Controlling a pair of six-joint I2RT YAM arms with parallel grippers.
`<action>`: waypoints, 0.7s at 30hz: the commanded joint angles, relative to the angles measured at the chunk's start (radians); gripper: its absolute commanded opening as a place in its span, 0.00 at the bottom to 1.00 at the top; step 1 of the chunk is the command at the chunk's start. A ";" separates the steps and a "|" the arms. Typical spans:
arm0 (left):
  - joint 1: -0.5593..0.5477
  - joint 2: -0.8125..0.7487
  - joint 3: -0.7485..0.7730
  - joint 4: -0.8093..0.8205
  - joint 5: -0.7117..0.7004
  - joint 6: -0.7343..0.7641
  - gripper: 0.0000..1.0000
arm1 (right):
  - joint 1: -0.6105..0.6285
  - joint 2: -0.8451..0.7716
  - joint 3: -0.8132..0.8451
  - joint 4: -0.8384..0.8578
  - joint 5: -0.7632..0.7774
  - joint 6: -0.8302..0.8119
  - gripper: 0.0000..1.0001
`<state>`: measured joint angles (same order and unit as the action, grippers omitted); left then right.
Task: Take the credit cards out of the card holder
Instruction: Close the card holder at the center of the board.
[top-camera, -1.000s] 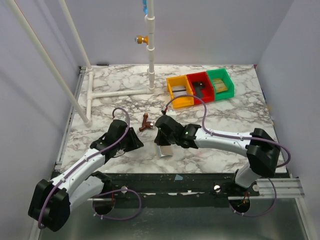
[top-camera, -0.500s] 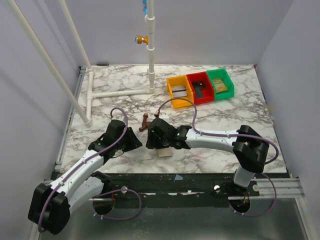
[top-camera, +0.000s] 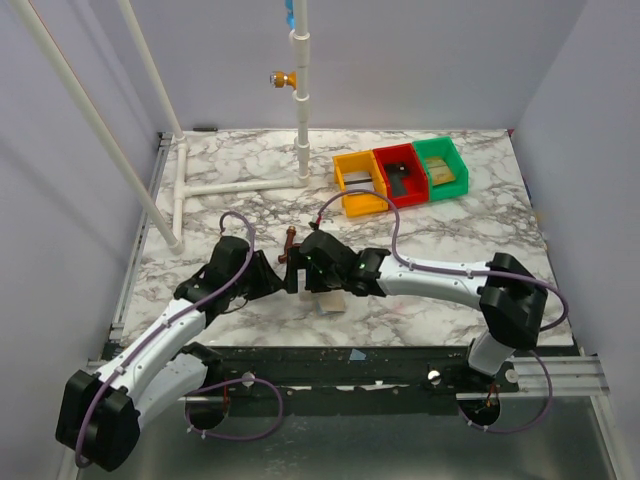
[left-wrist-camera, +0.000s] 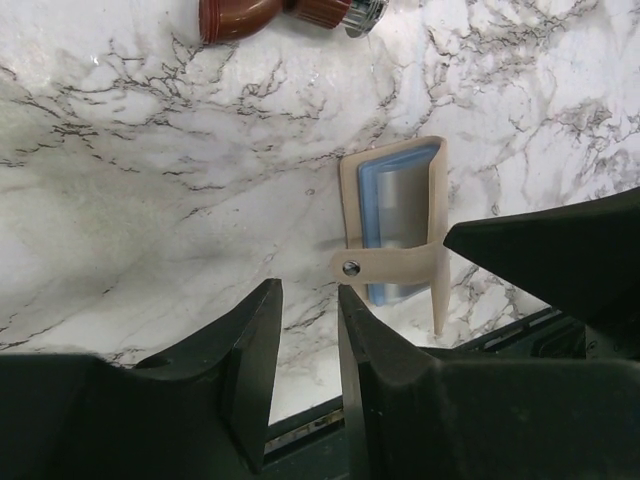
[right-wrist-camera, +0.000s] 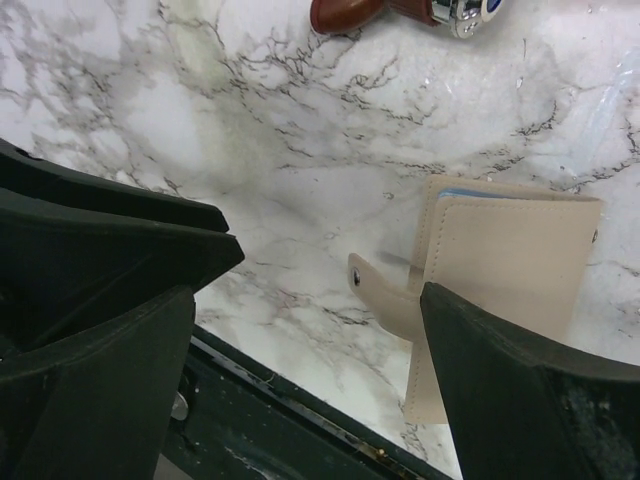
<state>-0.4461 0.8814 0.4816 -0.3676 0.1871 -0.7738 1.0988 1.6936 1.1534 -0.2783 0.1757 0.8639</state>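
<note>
The card holder (left-wrist-camera: 352, 190) is a beige wallet lying on the marble near the front edge, its snap strap (left-wrist-camera: 385, 265) loose. A blue and grey credit card (left-wrist-camera: 400, 200) shows inside it; a thin blue edge (right-wrist-camera: 470, 192) peeks out in the right wrist view. My right gripper (right-wrist-camera: 308, 300) hangs wide open just above it, one finger (right-wrist-camera: 520, 380) over the holder (right-wrist-camera: 510, 265), nothing held. My left gripper (left-wrist-camera: 308, 290) stands close on the left with a narrow open gap, empty. From above the holder (top-camera: 331, 304) lies under the right gripper (top-camera: 305, 275), the left gripper (top-camera: 272, 282) beside it.
A brown pipe fitting with a chrome end (top-camera: 291, 245) lies just behind the grippers. Yellow (top-camera: 360, 183), red (top-camera: 400, 175) and green (top-camera: 441, 166) bins stand at the back right. A white pipe frame (top-camera: 240, 187) rises at the back left. The table's front edge (right-wrist-camera: 300, 400) is close.
My right gripper went from shut to wide open and shifted left over the holder. The left gripper rose slightly.
</note>
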 joint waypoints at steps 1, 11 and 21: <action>0.006 -0.019 0.042 -0.008 0.007 0.019 0.32 | 0.008 -0.060 0.019 -0.005 0.063 -0.010 1.00; 0.007 -0.041 0.099 -0.013 0.011 0.054 0.40 | 0.006 -0.220 -0.042 -0.007 0.201 -0.045 1.00; 0.005 -0.094 0.184 -0.022 -0.003 0.116 0.99 | -0.045 -0.441 -0.141 -0.007 0.356 -0.092 1.00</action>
<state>-0.4461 0.8234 0.6121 -0.3843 0.1909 -0.7033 1.0782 1.3384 1.0512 -0.2817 0.4156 0.8089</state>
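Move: Just to the right of the right hand lies the card holder, about 6 cm over and 1 cm back, some 6 cm below the fingertips; the brown tap sits roughly 11 cm ahead of this hand and 2 cm to its left, and the orange bin some 26 cm ahead and 14 cm right. From the left hand the holder is about 10 cm to the right and about level with it in reach, some 5 cm lower. Backing off from the half-closed card holder, the right hand, already wide open and empty, climbs about 10 cm, first nearly straight up, then also swinging some 6 cm right over the holder while its fingers tip up by about 20 degrees. The left hand rises too, more slowly at first, drifting slightly forward, its fingers tilting up and spreading from partly shut to nearly wide open. ##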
